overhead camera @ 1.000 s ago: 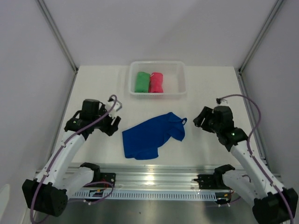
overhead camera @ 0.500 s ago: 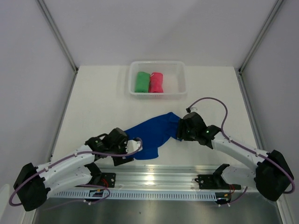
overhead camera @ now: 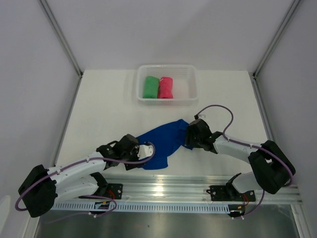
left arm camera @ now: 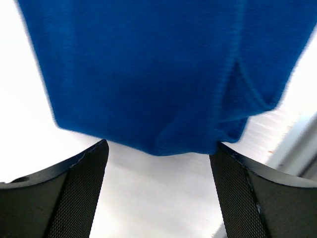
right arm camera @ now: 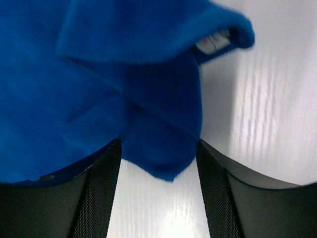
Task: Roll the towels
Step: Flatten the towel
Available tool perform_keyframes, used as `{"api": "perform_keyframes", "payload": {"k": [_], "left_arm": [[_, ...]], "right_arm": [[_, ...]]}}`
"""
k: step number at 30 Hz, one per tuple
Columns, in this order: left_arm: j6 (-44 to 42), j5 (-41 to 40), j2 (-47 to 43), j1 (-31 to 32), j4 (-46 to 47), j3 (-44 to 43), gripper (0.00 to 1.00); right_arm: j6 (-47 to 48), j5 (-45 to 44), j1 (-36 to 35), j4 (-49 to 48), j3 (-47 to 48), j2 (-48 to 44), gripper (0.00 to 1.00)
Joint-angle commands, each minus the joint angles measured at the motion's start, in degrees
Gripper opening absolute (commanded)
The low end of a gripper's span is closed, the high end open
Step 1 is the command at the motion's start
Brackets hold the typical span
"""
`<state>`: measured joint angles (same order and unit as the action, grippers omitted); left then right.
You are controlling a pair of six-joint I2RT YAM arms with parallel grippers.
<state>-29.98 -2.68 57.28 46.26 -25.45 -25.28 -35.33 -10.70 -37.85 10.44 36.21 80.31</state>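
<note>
The blue towel (overhead camera: 162,143) lies crumpled in the middle of the table. My left gripper (overhead camera: 146,152) is low at its near left corner, open, with the towel's edge (left arm camera: 163,99) just reaching between the fingertips. My right gripper (overhead camera: 187,137) is open at the far right corner, and a fold of the blue towel (right arm camera: 158,144) sits between its fingers without being pinched. The green towel (overhead camera: 150,87) and the pink-red towel (overhead camera: 166,87) lie rolled side by side in the basket.
The white slotted basket (overhead camera: 190,84) stands at the back of the table, its right part without a towel. A metal rail (overhead camera: 163,187) runs along the near edge. White walls close in both sides.
Both arms came down from raised poses at the sides and reached in to the blue towel's opposite corners. The left gripper slid further right along the near edge. The towel stayed where it was.
</note>
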Motion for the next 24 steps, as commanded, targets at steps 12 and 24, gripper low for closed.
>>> {"api": "perform_keyframes", "payload": {"k": [12, 24], "left_arm": [[-0.26, 14.45, -7.62, 0.41, -8.65, -2.41, 0.87], [3.43, 4.45, 4.93, 0.67, -1.01, -5.04, 0.82]], "right_arm": [[0.44, 3.23, 0.14, -2.9, 0.61, -1.9, 0.0], [3.16, 0.42, -1.44, 3.98, 7.3, -17.56, 0.0]]}}
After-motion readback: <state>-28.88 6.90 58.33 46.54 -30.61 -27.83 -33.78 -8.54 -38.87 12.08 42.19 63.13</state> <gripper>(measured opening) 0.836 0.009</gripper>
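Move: The right hand, open and low over the blue towel's crumpled right end, has its loose near corner about 2 cm ahead, 1 cm left and 2 cm below. The towel's far tip lies some 10 cm ahead and 3 cm left, the bin about 30 cm ahead and 10 cm left. For the open left hand, the near-left corner sits roughly 3 cm back, 3 cm right and 2 cm below; the near edge's right-hand corner is about 13 cm right and 1 cm back. The right fingers shut on the towel's crumpled right end after nosing some 2 cm forward and left, draw back slightly, then lift the pinched cloth about 13 cm while the hand tilts its fingertips outward roughly 20 degrees. The left hand stays wide open, slides back towards the near-left corner, rising slightly, then eases forward and down again. ##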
